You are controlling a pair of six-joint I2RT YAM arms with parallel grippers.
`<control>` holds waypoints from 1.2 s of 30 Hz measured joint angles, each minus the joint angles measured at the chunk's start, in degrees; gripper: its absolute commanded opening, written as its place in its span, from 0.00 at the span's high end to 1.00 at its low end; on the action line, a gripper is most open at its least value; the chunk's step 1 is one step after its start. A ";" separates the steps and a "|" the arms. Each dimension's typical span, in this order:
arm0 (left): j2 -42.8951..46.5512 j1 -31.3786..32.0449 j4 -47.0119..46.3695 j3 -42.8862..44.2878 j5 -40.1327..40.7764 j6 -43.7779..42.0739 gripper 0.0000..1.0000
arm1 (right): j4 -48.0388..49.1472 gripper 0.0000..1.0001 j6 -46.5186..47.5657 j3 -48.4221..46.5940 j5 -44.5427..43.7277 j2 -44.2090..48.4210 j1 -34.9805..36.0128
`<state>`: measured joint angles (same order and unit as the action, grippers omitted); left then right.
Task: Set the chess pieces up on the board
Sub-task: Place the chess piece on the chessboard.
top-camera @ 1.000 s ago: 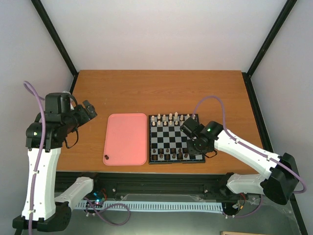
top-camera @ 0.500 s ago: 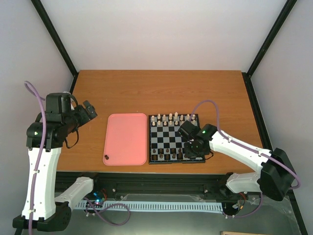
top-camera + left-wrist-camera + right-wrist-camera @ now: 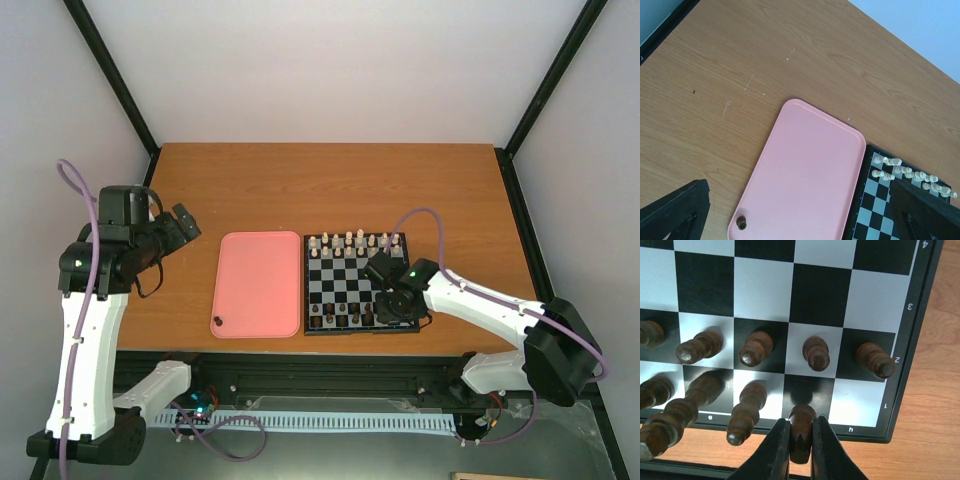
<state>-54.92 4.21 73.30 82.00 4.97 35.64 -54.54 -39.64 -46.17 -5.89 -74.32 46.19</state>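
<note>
My right gripper (image 3: 801, 429) is shut on a dark brown chess piece (image 3: 802, 421), holding it over the near edge of the board (image 3: 822, 287). The piece's shadow falls on the black square second from the right in the near row. Several dark pieces (image 3: 754, 349) stand on the two near rows around it. From above, that gripper (image 3: 397, 312) hangs over the board's (image 3: 345, 275) near right corner. My left gripper (image 3: 183, 222) is open, off to the left above the table. Its fingers (image 3: 675, 210) are spread wide with nothing between them.
A pink tray (image 3: 257, 283) lies just left of the board, with one small dark piece (image 3: 217, 321) in its near left corner, also seen from the left wrist (image 3: 741, 222). Cream-white pieces (image 3: 350, 240) fill the board's far rows.
My right gripper has lowered the held piece over the board's near right corner. The left arm has barely shifted.
</note>
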 measured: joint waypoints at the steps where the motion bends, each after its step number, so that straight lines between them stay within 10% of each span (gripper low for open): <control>1: -0.04 0.00 -0.02 -0.02 0.02 -0.02 0.00 | 0.37 0.97 -0.15 0.22 -0.26 0.00 0.00; 36: -0.07 0.00 -0.02 -0.22 0.02 -0.02 0.00 | -3.80 0.65 -0.81 -4.07 -2.49 3.52 -0.02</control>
<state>-54.98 4.21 73.28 81.78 4.99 35.62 -58.35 -40.45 -50.24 -8.38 -70.81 46.17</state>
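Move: Straight below the right hand, about 5 cm down, is the square it is bringing the held dark chess piece to: the near-row square next to the board's near right corner. The empty corner square lies some 3 cm to its right at board height; a dark bishop stands about 3 cm to the hand's left, and a dark pawn roughly 3 cm ahead. From the left hand that target square is around 40 cm right, 6 cm back and 30 cm below. Lowering the still-pinched chess piece about 1.5 cm onto its near-row square, between the bishop and the empty corner square, the right hand pauses there, opens its fingers part way to let go, then rises about 4.5 cm at a quickening pace, clear of the piece. ##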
